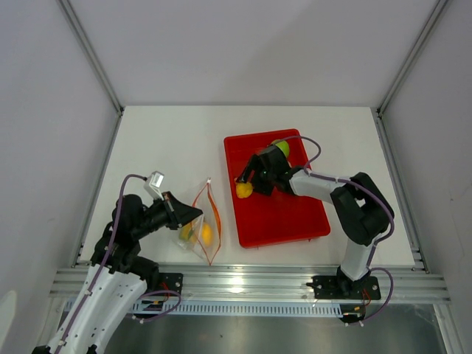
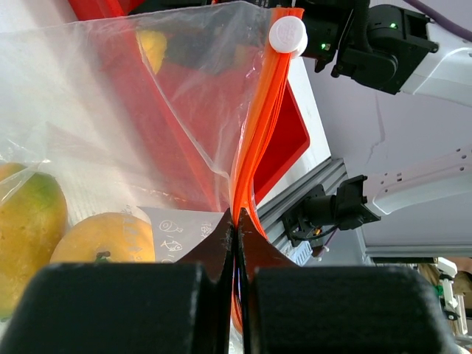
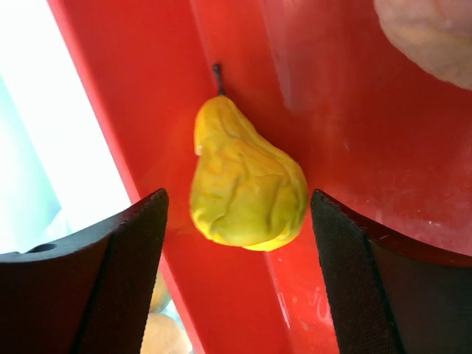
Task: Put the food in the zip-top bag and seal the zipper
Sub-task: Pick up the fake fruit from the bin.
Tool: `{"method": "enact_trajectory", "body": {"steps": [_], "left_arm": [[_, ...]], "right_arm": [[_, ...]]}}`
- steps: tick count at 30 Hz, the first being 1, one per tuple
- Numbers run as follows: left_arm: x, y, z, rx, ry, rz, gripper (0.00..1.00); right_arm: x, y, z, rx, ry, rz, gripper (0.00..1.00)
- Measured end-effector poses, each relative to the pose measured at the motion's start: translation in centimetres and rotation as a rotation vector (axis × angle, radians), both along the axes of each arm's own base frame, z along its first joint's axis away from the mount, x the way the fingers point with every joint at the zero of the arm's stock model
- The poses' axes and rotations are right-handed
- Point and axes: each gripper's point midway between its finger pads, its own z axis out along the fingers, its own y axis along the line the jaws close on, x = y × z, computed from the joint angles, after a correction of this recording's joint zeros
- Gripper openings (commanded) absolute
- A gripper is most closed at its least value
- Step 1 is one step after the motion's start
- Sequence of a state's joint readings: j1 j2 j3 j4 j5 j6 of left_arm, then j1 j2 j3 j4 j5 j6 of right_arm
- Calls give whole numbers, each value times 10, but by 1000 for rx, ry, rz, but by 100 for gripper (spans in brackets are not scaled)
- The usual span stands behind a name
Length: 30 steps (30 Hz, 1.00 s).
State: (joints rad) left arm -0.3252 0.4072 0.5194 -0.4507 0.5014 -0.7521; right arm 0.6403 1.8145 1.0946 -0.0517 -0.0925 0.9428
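Observation:
The clear zip-top bag (image 1: 199,221) lies left of the red tray (image 1: 287,214), its orange-red zipper (image 2: 258,125) running up to a white slider (image 2: 287,35). My left gripper (image 2: 236,221) is shut on the bag's zipper edge (image 1: 193,214). Inside the bag sit a yellow-green mango (image 2: 26,228) and an orange (image 2: 110,236). My right gripper (image 3: 237,198) is open low in the tray, with one finger on each side of the yellow pear-like piece (image 3: 247,192), apart from it. A green apple (image 1: 282,148) shows behind the right wrist. A beige piece (image 3: 428,37) lies in the tray.
The tray's raised left rim (image 3: 125,147) runs just beside the pear and my right gripper's left finger. An aluminium rail (image 1: 243,284) lines the table's near edge. Grey walls and metal posts (image 1: 99,66) enclose the white table.

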Motion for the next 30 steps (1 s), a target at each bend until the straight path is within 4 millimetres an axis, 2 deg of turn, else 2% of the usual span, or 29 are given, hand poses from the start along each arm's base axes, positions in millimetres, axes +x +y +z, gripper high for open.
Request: {"method": "enact_trajectory", "body": {"steps": [3,5,7,11,15,18,19,22,26,30], "left_arm": [[0,0,0,0,-1,0,1],[0,0,0,0,-1,0,1],[0,0,0,0,-1,0,0],[0,0,0,0,0,0,1],[0,0,1,-1,-3,0,1],[-1,0,2,-2,-8,0,1],[-1,0,1,-2,-8,0,1],[-1,1,0,0,-3,1,1],[-1,1,0,1,-1,1,1],[-1,1,0,1,0,1,1]], "right_arm": [[-3,0,-6,1,17,0,66],[-4,1,-8,5,23,1,47],[-4,2,-7,14,22,-2,37],[-3,2,-7,17,20,-7,29],[-3,1,-7,5,17,-11,27],[-5,-5,-4,-22,7,-11,17],[-6,-7,-1,-32,-2,-11,11],[-9,-16,17,-58,-51,-3,8],[-19,-24,49,-81,-146,27,8],[-45,-18,86,-105,-278,130,8]]}}
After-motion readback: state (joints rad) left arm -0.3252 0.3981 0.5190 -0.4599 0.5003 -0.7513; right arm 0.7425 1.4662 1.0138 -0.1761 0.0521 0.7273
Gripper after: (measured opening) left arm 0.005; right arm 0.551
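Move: The yellow pear sits practically between the right hand's open fingers, about 1 cm ahead, 1 cm left and 1 cm below. From that hand the peach lies about 8 cm ahead and 7 cm right, and the green apple some 14 cm ahead and 11 cm right. From the left hand, holding the bag, the pear is about 18 cm ahead, 12 cm right and 15 cm below. Right fingers close on the yellow pear, then lift it about 9 cm and back some 4 cm, tipping up. ##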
